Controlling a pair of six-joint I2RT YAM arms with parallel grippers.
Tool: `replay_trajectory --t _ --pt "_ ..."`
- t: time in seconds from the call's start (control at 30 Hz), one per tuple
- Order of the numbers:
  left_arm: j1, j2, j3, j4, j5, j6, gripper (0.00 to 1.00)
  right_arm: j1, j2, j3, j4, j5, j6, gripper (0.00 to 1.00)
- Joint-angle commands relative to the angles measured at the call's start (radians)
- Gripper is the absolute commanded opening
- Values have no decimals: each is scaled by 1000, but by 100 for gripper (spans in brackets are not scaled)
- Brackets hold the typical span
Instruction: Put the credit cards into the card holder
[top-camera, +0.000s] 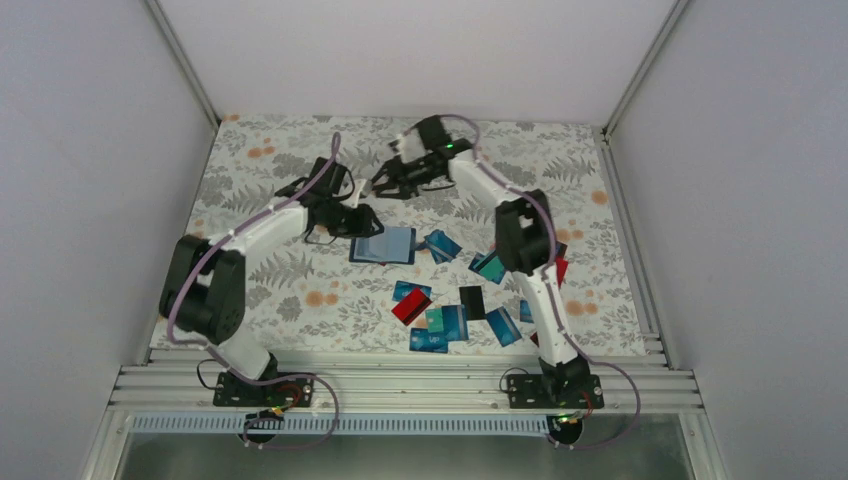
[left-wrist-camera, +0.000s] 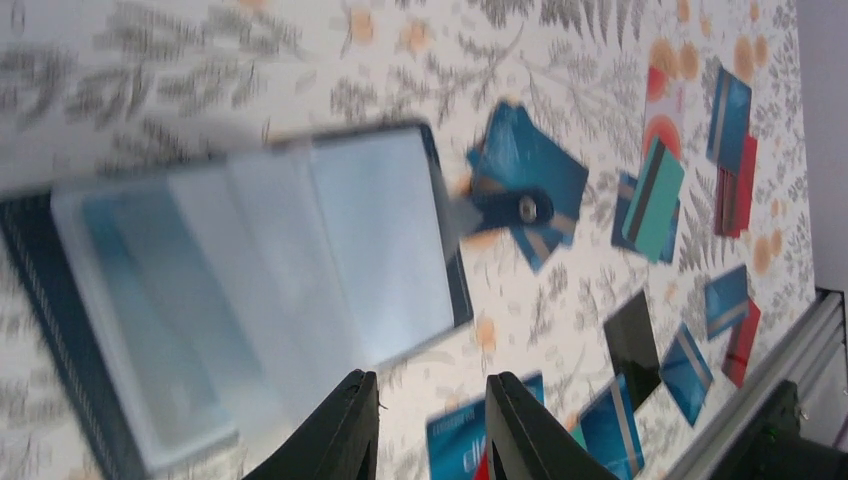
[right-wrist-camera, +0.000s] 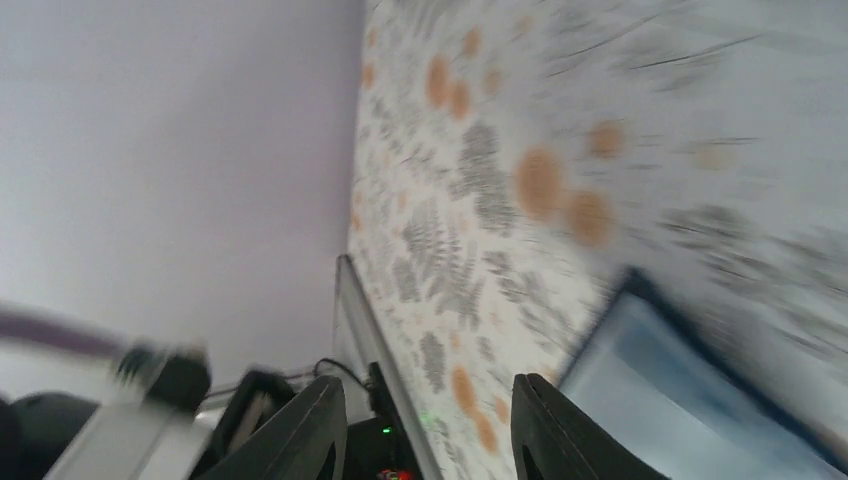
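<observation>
The card holder (top-camera: 384, 245) lies open on the floral cloth, its clear sleeves up, filling the left of the left wrist view (left-wrist-camera: 260, 280); its snap strap (left-wrist-camera: 515, 207) points at a pile of blue credit cards (left-wrist-camera: 530, 165). More credit cards lie scattered: teal (left-wrist-camera: 655, 185), black (left-wrist-camera: 632, 335), red (top-camera: 411, 309) and blue (top-camera: 430, 340). My left gripper (top-camera: 365, 222) hovers at the holder's far-left corner, jaws (left-wrist-camera: 430, 420) parted with only cloth and a blue card between them. My right gripper (top-camera: 383, 188) hangs behind the holder, open and empty (right-wrist-camera: 425, 430); the holder's corner (right-wrist-camera: 690, 390) shows beside it.
Pale enclosure walls (top-camera: 90, 180) stand left, right and behind. A metal rail (top-camera: 400, 385) runs along the near edge with both arm bases on it. A side rail (right-wrist-camera: 360, 310) borders the cloth in the right wrist view, which is blurred.
</observation>
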Motion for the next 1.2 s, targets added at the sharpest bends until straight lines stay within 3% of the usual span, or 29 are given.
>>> replay_trajectory --t 0.0,0.17,0.3,0.43,0.87,1.17 --pt "-19 152 173 -40 2 58 27 -136 -199 -153 -103 186 -114 41" --pt "-41 250 278 -78 4 72 28 -157 -301 -366 -177 333 -205 36" --pt "-81 343 339 -164 -1 123 28 -157 -383 -560 -108 343 -206 30" --pt "-95 369 319 -184 -54 124 28 -144 -397 -640 -89 288 -229 26" --pt "-93 363 264 -186 -209 150 28 -64 -238 -552 -68 82 -280 21" --pt "-87 325 218 -178 -258 156 27 -51 -176 -548 -115 241 -281 16"
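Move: The open card holder lies almost under the empty left hand: its middle is about 2 cm ahead, 2 cm to the right and 10 cm below. From the right hand it is some 7 cm back, 4 cm left and 12 cm down. A pair of blue cards lies level with the holder, 13 cm to its right; a single blue card lies 11 cm nearer the bases and 6 cm right of it. Swing the right gripper about 14 cm right, arcing forward then back, and bring it leftward and down onto the card holder's right-hand pocket, ending some 10 cm lower with the fingers mostly closed. Take the left gripper forward and right first, then down about 9 cm and back left over the middle pockets, rolling its left side up some 20 degrees, its opening unchanged. ##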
